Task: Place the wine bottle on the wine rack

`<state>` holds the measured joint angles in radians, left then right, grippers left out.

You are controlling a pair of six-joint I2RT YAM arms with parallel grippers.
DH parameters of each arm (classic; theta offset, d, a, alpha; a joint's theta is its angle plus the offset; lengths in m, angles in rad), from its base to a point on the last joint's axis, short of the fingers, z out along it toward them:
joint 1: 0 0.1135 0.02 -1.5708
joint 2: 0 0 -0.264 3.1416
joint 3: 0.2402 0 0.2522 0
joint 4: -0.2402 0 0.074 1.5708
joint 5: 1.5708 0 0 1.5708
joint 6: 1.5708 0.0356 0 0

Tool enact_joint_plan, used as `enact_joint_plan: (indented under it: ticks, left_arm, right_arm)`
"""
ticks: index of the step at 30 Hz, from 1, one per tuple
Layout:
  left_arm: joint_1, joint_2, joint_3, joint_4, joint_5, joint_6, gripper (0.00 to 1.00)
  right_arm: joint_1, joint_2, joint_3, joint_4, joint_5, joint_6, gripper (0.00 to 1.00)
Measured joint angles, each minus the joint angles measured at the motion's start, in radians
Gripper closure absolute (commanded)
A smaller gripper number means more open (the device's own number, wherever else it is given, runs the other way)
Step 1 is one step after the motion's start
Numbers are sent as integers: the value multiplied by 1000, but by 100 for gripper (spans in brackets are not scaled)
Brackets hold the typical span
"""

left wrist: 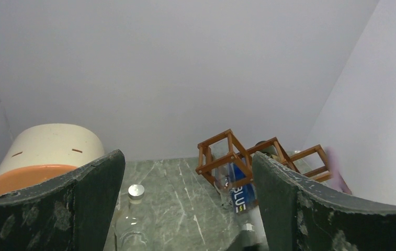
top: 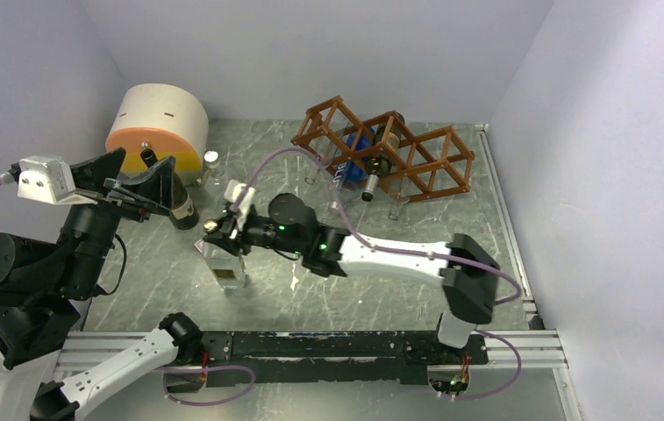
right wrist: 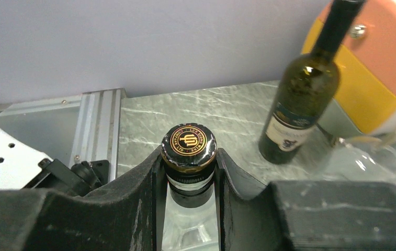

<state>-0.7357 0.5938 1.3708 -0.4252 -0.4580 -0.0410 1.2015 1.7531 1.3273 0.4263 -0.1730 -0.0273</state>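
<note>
A dark green wine bottle [top: 177, 200] stands upright by the round container; it also shows in the right wrist view [right wrist: 300, 104]. My left gripper [top: 139, 175] is open and hovers well above it; in the left wrist view [left wrist: 186, 157] nothing lies between the fingers and that bottle is hidden. My right gripper [top: 223, 226] is shut on the neck of a clear square bottle [top: 227, 263] with a black and gold cap [right wrist: 189, 144], hanging above the table. The reddish-brown wine rack [top: 389, 149] stands at the back, also in the left wrist view [left wrist: 232, 151].
The rack holds a blue-labelled clear bottle [top: 354, 165] and a dark bottle [top: 387, 145]. A cream and orange round container [top: 157, 123] stands back left. A small clear bottle with a silver cap [left wrist: 135, 191] stands near it. Grey walls enclose the table.
</note>
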Motion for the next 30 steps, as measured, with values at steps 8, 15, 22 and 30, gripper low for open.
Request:
enact_joint_plan:
  ticks: [8, 15, 22, 30]
  left_arm:
    - [0, -24, -115, 11, -27, 0, 5]
    - [0, -2, -315, 23, 13, -68, 5]
    - [0, -12, -590, 122, 156, -126, 5]
    - [0, -64, -919, 398, 369, -208, 5]
  right_arm:
    - [-11, -319, -231, -68, 208, -14, 96]
    - [-16, -437, -341, -159, 441, 21, 100]
    - [-16, -489, -348, -273, 635, 111, 100]
    - [-16, -557, -348, -353, 795, 203, 100]
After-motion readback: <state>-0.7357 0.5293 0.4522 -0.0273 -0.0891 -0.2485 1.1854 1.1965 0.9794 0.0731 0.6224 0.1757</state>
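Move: The right hand already grips the clear square wine bottle by its neck; the wine rack's middle lies about 40 cm to its right, 30 cm farther out and 18 cm lower, the blue bottle in it some 30 cm right and 28 cm out. The silver-capped bottle stands 20 cm ahead and 5 cm left. From the high left hand, the held bottle's middle is about 37 cm below, 5 cm ahead and 3 cm right. The right hand carries the upright wine bottle some 21 cm to the right and about 6 cm forward, towards the rack, at nearly the same height in the end, swinging clockwise by about 45 degrees with its grip on the neck unchanged. The left hand meanwhile drops steeply by about 30 cm and goes 13 cm right, tipping down and turning clockwise, to come with open fingers beside the body of the bottle without taking hold. ##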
